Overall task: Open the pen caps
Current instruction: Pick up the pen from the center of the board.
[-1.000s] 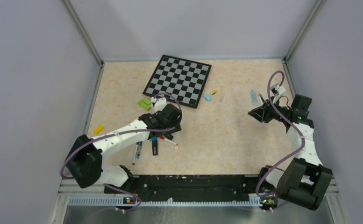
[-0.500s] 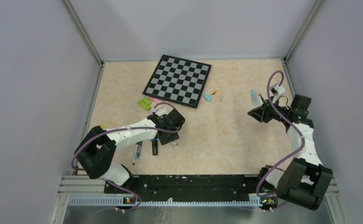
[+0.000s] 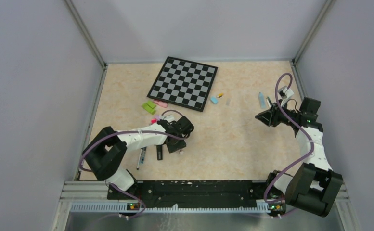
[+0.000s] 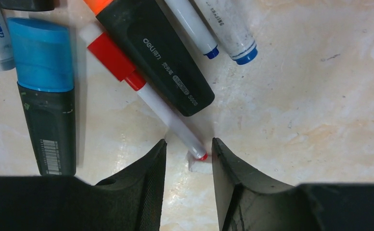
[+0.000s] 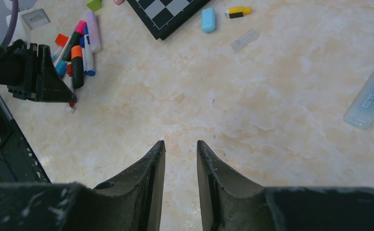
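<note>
A cluster of pens lies left of centre (image 3: pixel 158 151). In the left wrist view, a thin white pen (image 4: pixel 168 120) with a red cap (image 4: pixel 111 57) lies diagonally. Its red-tipped tail end (image 4: pixel 202 155) sits between the tips of my left gripper (image 4: pixel 188 144). The jaws are open, with a gap on each side of the pen. Beside it lie a black highlighter (image 4: pixel 168 67) with an orange cap (image 4: pixel 98 5), a black highlighter with a blue cap (image 4: pixel 40 53), and two white pens with blue ends (image 4: pixel 245 53). My right gripper (image 5: pixel 181 143) hovers open and empty at the right (image 3: pixel 264 117).
A checkered board (image 3: pixel 183 83) lies at the back. Near it are a green block (image 3: pixel 149 107), a loose light-blue cap (image 3: pixel 214 100), a small yellow-and-black piece (image 5: pixel 238 10) and a clear cap (image 5: pixel 245 40). A light-blue marker (image 3: pixel 261 99) lies by the right gripper.
My left gripper has swung toward the near edge and dropped to the pen cluster. Its jaws have narrowed around the red-capped pen's tail end. The right arm has not moved.
</note>
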### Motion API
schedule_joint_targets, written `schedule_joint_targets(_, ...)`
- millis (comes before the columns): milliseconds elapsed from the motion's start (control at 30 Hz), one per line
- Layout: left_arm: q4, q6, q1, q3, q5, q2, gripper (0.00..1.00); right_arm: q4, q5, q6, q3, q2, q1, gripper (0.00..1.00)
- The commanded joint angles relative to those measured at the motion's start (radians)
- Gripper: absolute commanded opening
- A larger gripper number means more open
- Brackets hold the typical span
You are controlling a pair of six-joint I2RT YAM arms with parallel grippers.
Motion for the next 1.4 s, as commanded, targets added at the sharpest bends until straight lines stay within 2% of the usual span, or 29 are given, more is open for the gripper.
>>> schedule_joint_targets(0,-0.007,-0.021,-0.004,0.005,-0.030,0.019,0.42,0.015,-0.022,-0.017,0.049,-0.022,0.011,0.30)
schedule_joint_targets(367,-0.052,-0.036,-0.004,0.014,-0.044,0.061,0.32,0.007,-0.022,-0.019,0.053,-0.024,0.013,0.29)
schedule_joint_targets(433,-0.058,-0.038,-0.004,0.014,-0.044,0.063,0.27,0.006,-0.021,-0.021,0.053,-0.024,0.012,0.29)
schedule_joint_targets(500,-0.062,-0.038,-0.004,0.012,-0.043,0.061,0.17,0.005,-0.020,-0.021,0.053,-0.025,0.012,0.29)
schedule_joint_targets(633,-0.065,-0.039,-0.006,0.006,-0.038,0.032,0.09,0.004,-0.019,-0.023,0.053,-0.028,0.012,0.30)
schedule_joint_targets(933,-0.081,-0.028,-0.024,-0.003,-0.061,-0.104,0.04,0.004,-0.020,-0.024,0.053,-0.028,0.012,0.30)
schedule_joint_targets(1067,-0.059,0.047,-0.033,0.011,-0.049,-0.159,0.01,0.004,-0.024,-0.026,0.051,-0.026,0.013,0.30)
schedule_joint_targets(1133,0.000,0.122,-0.035,0.003,-0.021,-0.194,0.00,0.004,-0.041,-0.027,0.046,-0.023,0.014,0.30)
schedule_joint_targets(1233,0.185,0.289,-0.035,-0.044,0.064,-0.265,0.00,0.007,-0.092,-0.025,0.036,-0.011,0.036,0.29)
schedule_joint_targets(1300,0.370,0.400,-0.035,-0.101,0.171,-0.329,0.00,0.029,-0.136,0.002,0.025,0.001,0.067,0.30)
schedule_joint_targets(1367,0.689,0.496,-0.035,-0.189,0.282,-0.381,0.00,0.072,-0.187,0.043,0.006,0.010,0.119,0.30)
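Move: The red-capped pen lies with its tail between the left hand's open fingertips; its middle is some 3 cm ahead, 4 cm left and 1 cm below. The orange-capped highlighter is about 6 cm ahead and 5 cm left of the hand, the blue-capped one 1 cm ahead and 10 cm left, a white scrap 1 cm back and level sideways. From the right hand the pen lies roughly 38 cm left, 7 cm back and 15 cm down. The red-capped pen's tail is pinched as the left hand settles slightly down and to the left and its half-open fingers close. Keeping that grip, the left hand lifts the pen about 7 cm off the table, then also swings some 4 cm right, tipping its fingers forward and turning clockwise, each about 15 degrees. At the very end the right hand starts about 2 cm left towards it. ##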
